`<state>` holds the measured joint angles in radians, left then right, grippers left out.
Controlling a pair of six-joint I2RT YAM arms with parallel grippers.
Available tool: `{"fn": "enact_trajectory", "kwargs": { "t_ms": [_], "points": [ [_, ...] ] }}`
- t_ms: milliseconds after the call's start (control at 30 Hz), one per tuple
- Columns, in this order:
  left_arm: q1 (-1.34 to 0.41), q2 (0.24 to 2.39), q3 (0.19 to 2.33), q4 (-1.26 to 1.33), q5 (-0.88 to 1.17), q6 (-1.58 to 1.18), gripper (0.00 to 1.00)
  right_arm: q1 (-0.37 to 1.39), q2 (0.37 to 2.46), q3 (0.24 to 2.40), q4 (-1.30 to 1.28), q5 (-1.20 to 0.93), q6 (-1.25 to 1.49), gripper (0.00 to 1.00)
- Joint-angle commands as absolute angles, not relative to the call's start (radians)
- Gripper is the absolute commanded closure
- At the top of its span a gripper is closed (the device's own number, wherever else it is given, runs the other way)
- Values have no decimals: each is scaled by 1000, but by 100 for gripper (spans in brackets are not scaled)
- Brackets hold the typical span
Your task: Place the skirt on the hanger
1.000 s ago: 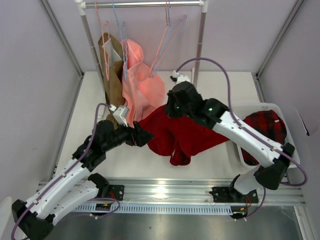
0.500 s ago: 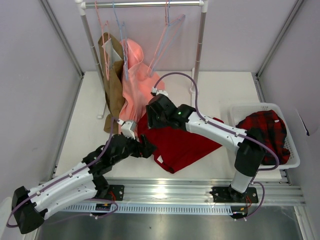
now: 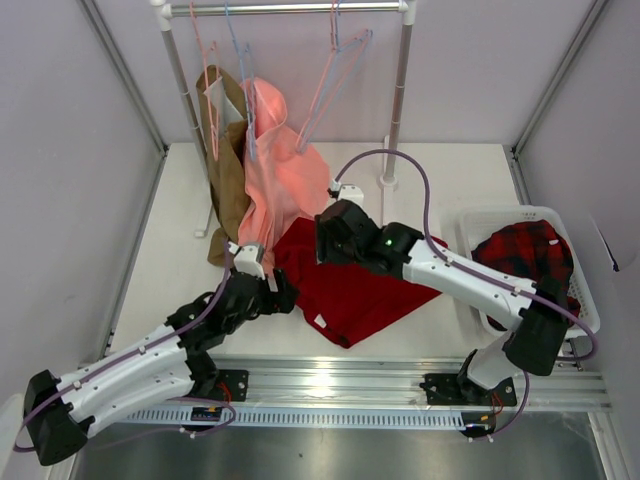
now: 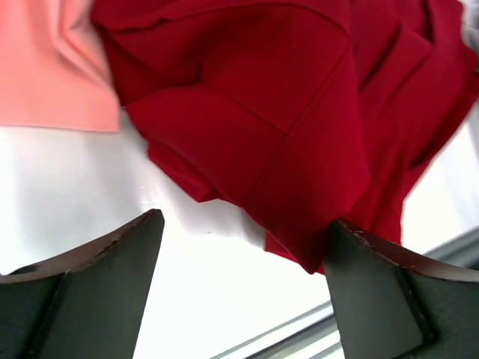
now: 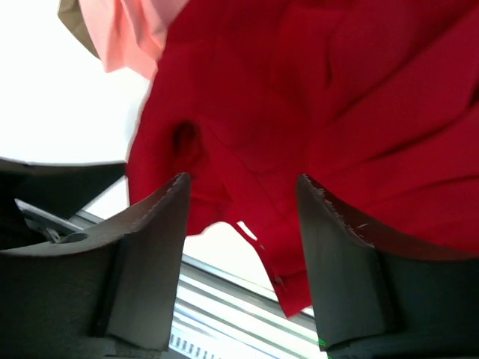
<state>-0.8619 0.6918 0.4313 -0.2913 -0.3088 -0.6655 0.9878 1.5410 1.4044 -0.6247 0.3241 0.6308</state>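
Note:
The dark red skirt [image 3: 355, 285] lies crumpled on the table, its small white label [image 3: 319, 321] near the front edge. The pale pink hanger [image 3: 322, 95] hangs bare on the rail at the back. My left gripper [image 3: 287, 297] is open at the skirt's left edge; in the left wrist view a corner of the skirt [image 4: 284, 112] lies by the right finger [image 4: 374, 292], nothing held. My right gripper [image 3: 323, 243] hovers open over the skirt's back part, and the right wrist view shows the skirt [image 5: 337, 90] below the spread jaws of the gripper [image 5: 243, 191].
A salmon-pink garment [image 3: 280, 170] and a brown garment [image 3: 225, 150] hang on the rack's left, reaching the table beside the skirt. Light blue hangers [image 3: 352, 55] share the rail. The rack's post [image 3: 398, 100] stands behind. A white basket [image 3: 470, 215] with plaid cloth [image 3: 530, 255] sits right.
My right gripper has opened and let go of the skirt, which now lies on the table. The right arm swung left, then back slightly; the left arm drew back toward the near edge.

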Motion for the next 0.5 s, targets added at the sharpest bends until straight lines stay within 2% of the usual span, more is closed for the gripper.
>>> {"fn": "enact_trajectory", "kwargs": {
  "t_ms": [0,100,167,200,267,467],
  "points": [
    [-868,721,474,-290,-390,-681,14,1032,1476,1348,-658,409,669,41],
    [-868,745,486,-291,-408,-676,20,1063,1439,1296,-683,446,669,41],
    [-868,767,494,-288,-422,-675,23,1101,1418,1252,-684,449,669,48],
    [-868,773,502,-290,-429,-673,25,1118,1416,1238,-686,451,670,56],
    [-868,790,511,-288,-446,-669,29,1172,1422,1220,-709,465,672,61],
    [-868,821,551,-284,-457,-657,39,1297,1509,1172,-770,512,678,60]
  ]
}}
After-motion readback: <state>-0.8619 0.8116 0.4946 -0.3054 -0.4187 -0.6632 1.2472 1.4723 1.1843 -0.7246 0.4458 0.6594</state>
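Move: The right hand is heading for the skirt's near corner by the white label, about 9 cm back, 1 cm right and 10 cm below it; the left gripper is roughly 6 cm left and 5 cm back of it. From the left hand, the skirt's left edge is some 3 cm ahead, 2 cm right and 3 cm below, with the peach cloth's hem about 8 cm ahead and 4 cm left. Empty, the right hand draws back over the skirt towards its near corner with the label, travelling about 10 cm back while sinking 7 cm, its left side rolling down some 15 degrees and its fingers closing part way. The left hand creeps barely 2 cm forward at the skirt's left edge, dips a little and comes back up, fingers narrowing but well apart; whether a finger touches the fold can't be made out. ##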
